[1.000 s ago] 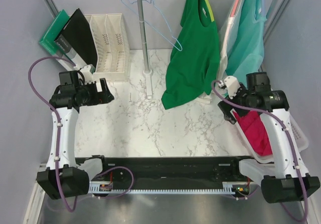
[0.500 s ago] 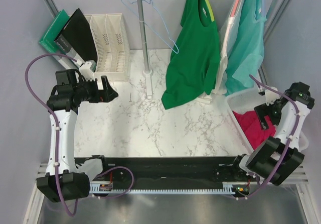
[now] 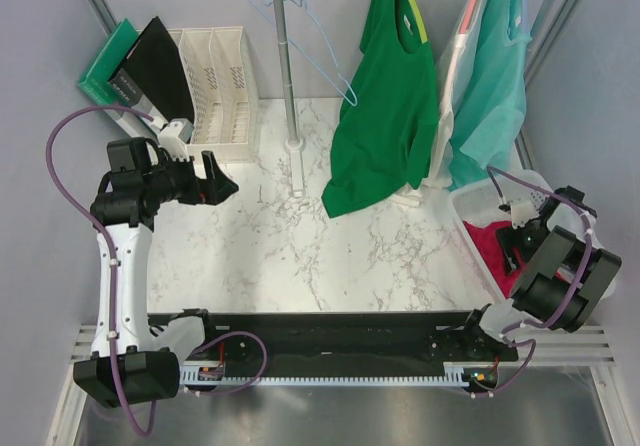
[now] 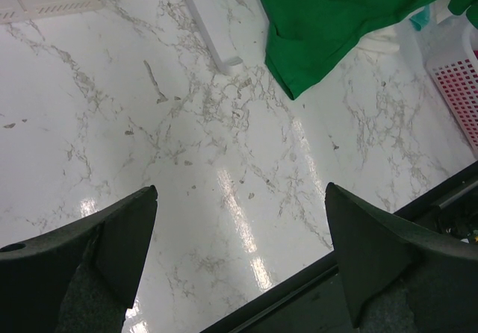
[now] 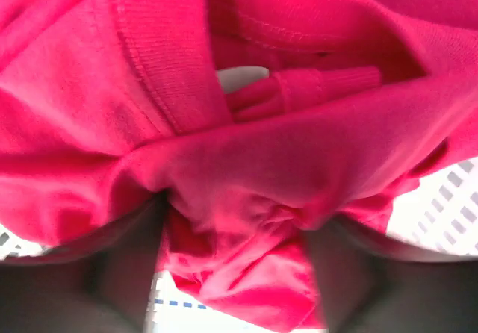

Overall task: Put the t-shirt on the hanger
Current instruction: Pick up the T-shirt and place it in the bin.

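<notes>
The crimson t-shirt (image 3: 489, 242) lies bunched in a white mesh basket (image 3: 468, 202) at the right edge of the table. My right gripper (image 3: 514, 253) is down in the basket. In the right wrist view its fingers (image 5: 127, 262) stand apart, with folds of the t-shirt (image 5: 246, 161) bulging between them and draped over their tips; the right gripper (image 5: 235, 266) is closing on it. The light-blue wire hanger (image 3: 346, 88) hangs from the rail at the back, left of the green shirt. My left gripper (image 3: 218, 181) is open and empty above the marble at the left, as the left wrist view (image 4: 239, 228) shows.
A dark green t-shirt (image 3: 385, 116) and a teal t-shirt (image 3: 495, 86) hang on the rail. The rack pole (image 3: 288, 76) stands on the table at the back. A white file organiser (image 3: 215, 86) and black folder (image 3: 160, 66) sit back left. The basket's corner (image 4: 455, 72) shows in the left wrist view.
My right arm has swung out to the right and folded down, taking its gripper into the basket onto the crimson t-shirt. My left gripper has edged slightly right.
</notes>
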Motion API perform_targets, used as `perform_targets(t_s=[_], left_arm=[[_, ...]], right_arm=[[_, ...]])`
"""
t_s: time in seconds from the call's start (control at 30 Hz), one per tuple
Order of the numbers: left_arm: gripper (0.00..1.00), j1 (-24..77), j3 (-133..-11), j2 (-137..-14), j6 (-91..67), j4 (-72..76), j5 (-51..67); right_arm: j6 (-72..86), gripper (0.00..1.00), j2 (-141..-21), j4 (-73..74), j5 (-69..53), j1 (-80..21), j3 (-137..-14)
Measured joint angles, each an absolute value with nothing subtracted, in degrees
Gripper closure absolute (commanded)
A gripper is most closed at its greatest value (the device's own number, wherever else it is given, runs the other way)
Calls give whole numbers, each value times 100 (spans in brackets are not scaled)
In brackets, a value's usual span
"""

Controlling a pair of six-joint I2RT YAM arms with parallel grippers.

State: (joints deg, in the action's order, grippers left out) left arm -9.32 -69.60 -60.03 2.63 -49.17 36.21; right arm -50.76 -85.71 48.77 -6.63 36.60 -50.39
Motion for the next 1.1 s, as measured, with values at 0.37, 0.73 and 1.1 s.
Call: perform_targets(t_s=[0.37,0.73,1.1], left_arm=[[1,-932,-6960,-5614,263,-4652,3629],[1,-932,-6965,-5286,-64,-4108,3612],[1,-932,-7024,-5179,-565,-3531,3647]], right_arm=[[-5334,100,-7719,6405,-1743,3677,-6917],[-5426,100,-6700,7575,-3612,1815,-9747],[-1551,100,-6667,5352,-6206,819,-10971]])
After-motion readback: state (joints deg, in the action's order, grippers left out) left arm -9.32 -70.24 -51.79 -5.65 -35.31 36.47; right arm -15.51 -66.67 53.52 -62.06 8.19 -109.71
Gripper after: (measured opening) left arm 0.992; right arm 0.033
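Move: The red T-shirt lies in the bin right under the right gripper, its middle about 3 cm below and 4 cm left, level fore and aft. The bin's middle is about 1 cm ahead of the gripper. The teal garment hangs roughly 20 cm ahead, 10 cm left and 20 cm up; the green shirt some 20 cm ahead, 28 cm left and 15 cm up. From the left gripper, the T-shirt is about 55 cm right, 9 cm back and 27 cm down. Shut the right gripper on the red T-shirt first, then haul it up out of the bin about 47 cm, easing forward as you rise and then swinging some 27 cm left, in front of the teal garment. Tip the wrist from pointing down to nearly level, fingers facing left and forward. Meanwhile raise the open left gripper about 8 cm, tilting it up some 20 degrees. ##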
